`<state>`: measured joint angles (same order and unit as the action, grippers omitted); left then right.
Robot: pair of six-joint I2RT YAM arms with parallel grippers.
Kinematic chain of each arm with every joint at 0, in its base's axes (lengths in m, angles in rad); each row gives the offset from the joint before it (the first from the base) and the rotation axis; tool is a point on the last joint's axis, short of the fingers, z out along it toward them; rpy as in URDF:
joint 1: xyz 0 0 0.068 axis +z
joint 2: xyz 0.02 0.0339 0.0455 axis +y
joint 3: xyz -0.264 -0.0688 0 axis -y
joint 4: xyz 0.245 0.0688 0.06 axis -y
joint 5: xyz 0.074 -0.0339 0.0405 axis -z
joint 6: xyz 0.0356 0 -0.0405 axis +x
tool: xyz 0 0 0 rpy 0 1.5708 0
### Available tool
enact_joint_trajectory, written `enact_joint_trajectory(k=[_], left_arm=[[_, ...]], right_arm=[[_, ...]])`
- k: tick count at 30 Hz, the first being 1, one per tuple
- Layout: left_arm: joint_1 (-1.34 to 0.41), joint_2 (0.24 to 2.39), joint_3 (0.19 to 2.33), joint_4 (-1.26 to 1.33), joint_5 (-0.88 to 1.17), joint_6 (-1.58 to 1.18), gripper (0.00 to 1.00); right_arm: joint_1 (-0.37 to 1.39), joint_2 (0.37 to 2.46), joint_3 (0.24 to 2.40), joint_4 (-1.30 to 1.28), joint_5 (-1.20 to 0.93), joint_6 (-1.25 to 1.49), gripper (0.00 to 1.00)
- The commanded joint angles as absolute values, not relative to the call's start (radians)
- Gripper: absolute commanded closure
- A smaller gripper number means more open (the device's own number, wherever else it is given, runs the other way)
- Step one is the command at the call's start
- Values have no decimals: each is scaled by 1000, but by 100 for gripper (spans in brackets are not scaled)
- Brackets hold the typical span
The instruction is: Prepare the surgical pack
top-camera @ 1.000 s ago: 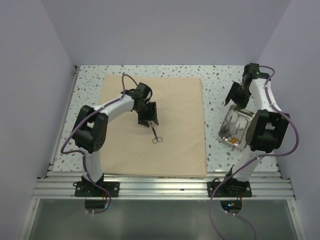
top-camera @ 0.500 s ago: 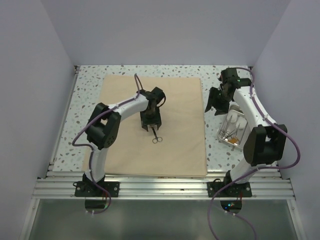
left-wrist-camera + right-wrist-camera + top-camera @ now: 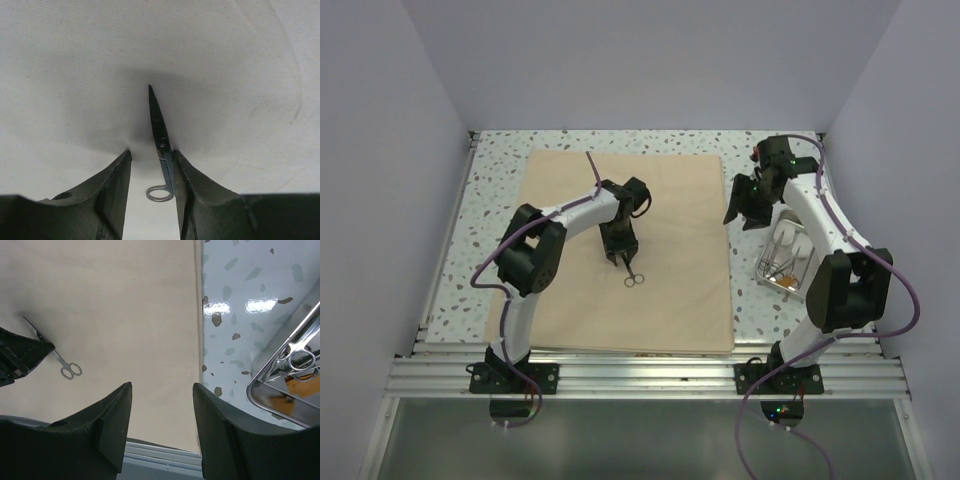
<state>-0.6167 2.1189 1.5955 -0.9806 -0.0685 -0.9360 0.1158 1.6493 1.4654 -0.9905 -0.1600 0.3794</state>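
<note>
The surgical pack is a big tan fabric sheet lying flat on the speckled table. Silver scissors lie on it near its middle. My left gripper is down over the scissors' blades. In the left wrist view the scissors run between my left gripper's fingers, against the right finger, with a gap to the left one; the jaws are open. My right gripper hangs open above the sheet's right edge, and my right gripper has nothing between its fingers.
A shiny steel tray with forceps and white items stands on the table right of the sheet; its rim shows in the right wrist view. An aluminium rail runs along the near edge. Walls enclose the table.
My left gripper moved down over the scissors and its jaws narrowed around them. My right arm swung left, from above the tray to the sheet's right edge.
</note>
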Motion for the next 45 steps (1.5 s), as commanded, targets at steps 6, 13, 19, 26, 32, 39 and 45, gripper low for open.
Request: enact_joint_trajectory(k=[6,13,19,26,32,39,45], left_arm=[[-621,2183,1629,-974,-83,-956,70],[-621,2171,1664,-966,-83,-897,99],[-620,2108,1694,-933,-42,-789,100],[-623,1944,1542,-738,169,-621,100],[-623,1823,1460,-707,181,-557,100],[-624,1761,1419,-716,218,-517,100],[-623,1709,1368,-692,250,-509,100]], right_arm=[[159,1635,1491,-971,-181,371,44],[193,1635,1511,-973,-173,374,44],[222,1663,1514,-933,-274,409,44],[248,1687,1327,-596,-604,641,43],[337,1753,1298,-439,-644,719,39],[463,1828,1362,-417,-594,767,40],[503,1850,1393,-426,-543,790,43]])
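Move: The scissors lie on the cloth right at the left hand, between its parted fingers and close to the right-hand one, their middle about 1 cm back and 1 cm right of the hand point, level with it. From the hovering right hand they are some 28 cm left, 5 cm back and 13 cm below. The tray is about 13 cm to the right of the right hand, 6 cm back and 13 cm below. The left fingers close and pinch the scissors near the pivot, then carry them up about 9 cm and a few centimetres right, easing back a little at the end; the wrist turns clockwise some 25 degrees, fingertips swinging rightward. The right hand, its fingers staying open, sweeps about 22 cm left and slightly down to the scissors, tilting some 30 degrees so its fingertips point towards them. ##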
